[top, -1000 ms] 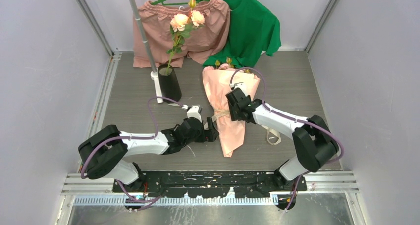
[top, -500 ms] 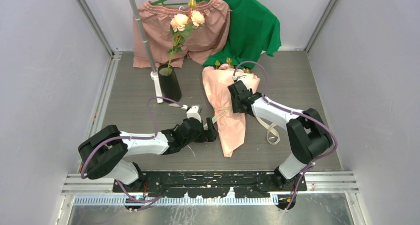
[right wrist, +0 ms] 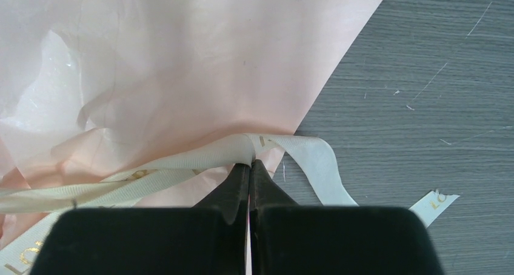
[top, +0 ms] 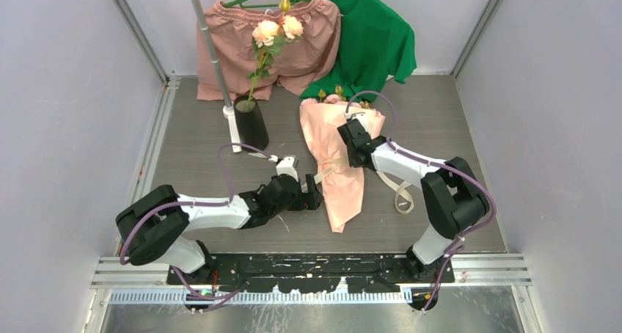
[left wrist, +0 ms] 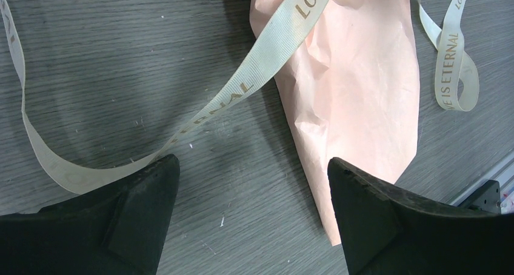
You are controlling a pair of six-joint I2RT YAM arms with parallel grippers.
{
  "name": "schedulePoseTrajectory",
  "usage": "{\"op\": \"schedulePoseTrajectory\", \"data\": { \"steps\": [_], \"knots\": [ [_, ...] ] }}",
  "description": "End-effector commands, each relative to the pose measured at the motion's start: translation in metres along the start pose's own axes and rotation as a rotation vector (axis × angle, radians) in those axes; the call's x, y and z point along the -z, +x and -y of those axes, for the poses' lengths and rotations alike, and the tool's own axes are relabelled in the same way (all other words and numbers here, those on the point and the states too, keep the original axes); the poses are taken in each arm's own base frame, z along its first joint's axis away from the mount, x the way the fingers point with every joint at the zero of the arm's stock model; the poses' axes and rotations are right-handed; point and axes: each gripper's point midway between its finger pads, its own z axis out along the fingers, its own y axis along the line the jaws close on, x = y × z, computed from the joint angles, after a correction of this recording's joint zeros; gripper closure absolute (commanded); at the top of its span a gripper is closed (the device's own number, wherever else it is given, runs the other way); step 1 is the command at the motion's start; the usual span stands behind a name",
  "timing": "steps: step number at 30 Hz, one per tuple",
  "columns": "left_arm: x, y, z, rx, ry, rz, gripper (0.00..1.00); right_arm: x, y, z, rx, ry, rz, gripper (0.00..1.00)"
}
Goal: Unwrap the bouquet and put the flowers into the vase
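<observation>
The bouquet (top: pixel 339 173) lies on the table in salmon-pink paper (right wrist: pixel 182 63), its narrow tip (left wrist: pixel 357 117) toward the arms. Of the flowers, only small buds (top: pixel 334 95) and a few pink heads show at its far end. A cream ribbon (right wrist: pixel 200 157) crosses the paper, and my right gripper (right wrist: pixel 250 164) is shut on it at the paper's right edge. From above, the right gripper (top: pixel 350 159) sits over the bouquet's middle. The left gripper (left wrist: pixel 251 163) stands open, low over the table, left of the tip (top: pixel 312 192). A loose ribbon strand (left wrist: pixel 242 87) trails past its left finger. The black vase (top: pixel 251 124) stands back left.
Peach-cream roses (top: pixel 277 31) stand in the vase. A grey pole (top: pixel 213 54) with a white base is beside it. Pink shorts (top: pixel 235 43) and a green shirt (top: pixel 374 39) hang at the back. A ribbon tail (top: pixel 402 197) lies right of the bouquet.
My right gripper has shifted slightly toward the back along the bouquet and closed on the ribbon. The ribbon's left strand has pulled out straighter. The left arm has not moved.
</observation>
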Motion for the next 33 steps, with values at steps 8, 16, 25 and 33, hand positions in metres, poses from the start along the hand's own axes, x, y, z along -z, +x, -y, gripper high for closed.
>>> {"op": "schedulePoseTrajectory", "data": {
  "steps": [8, 16, 25, 33],
  "knots": [
    [0.0, -0.008, 0.006, 0.01, 0.025, 0.031, 0.08, 0.067, -0.061, 0.021, -0.118, -0.019, 0.186, 0.99],
    [0.002, -0.007, 0.008, 0.02, 0.039, 0.028, 0.09, 0.113, -0.089, 0.04, -0.186, -0.024, 0.29, 0.99],
    [0.007, -0.009, 0.01, 0.032, 0.047, 0.031, 0.09, 0.102, -0.073, 0.027, -0.169, -0.08, 0.23, 0.99],
    [0.017, -0.035, 0.029, -0.038, 0.062, 0.062, 0.08, 0.115, -0.077, 0.038, -0.22, -0.076, 0.276, 0.99]
  ]
}}
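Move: The right hand already has the ribbon pinched at the bouquet's right edge; the ribbon band around the wrapping lies about 7 cm to its left, level with it fore and aft and in height. The pink flowers are some 18 cm ahead and 7 cm left, the wrapping's bottom tip about 18 cm back and 6 cm left, the ribbon tail roughly 10 cm back and 12 cm right. From the idle left hand, the band lies about 7 cm ahead and 7 cm right. Upward goes the right hand, fingers kept shut on the ribbon, pulling it off the bouquet's right side; it climbs about 13 cm while its fingertips swing up some 15 degrees, then sinks back roughly 4 cm, easing a couple of centimetres back towards the base. ##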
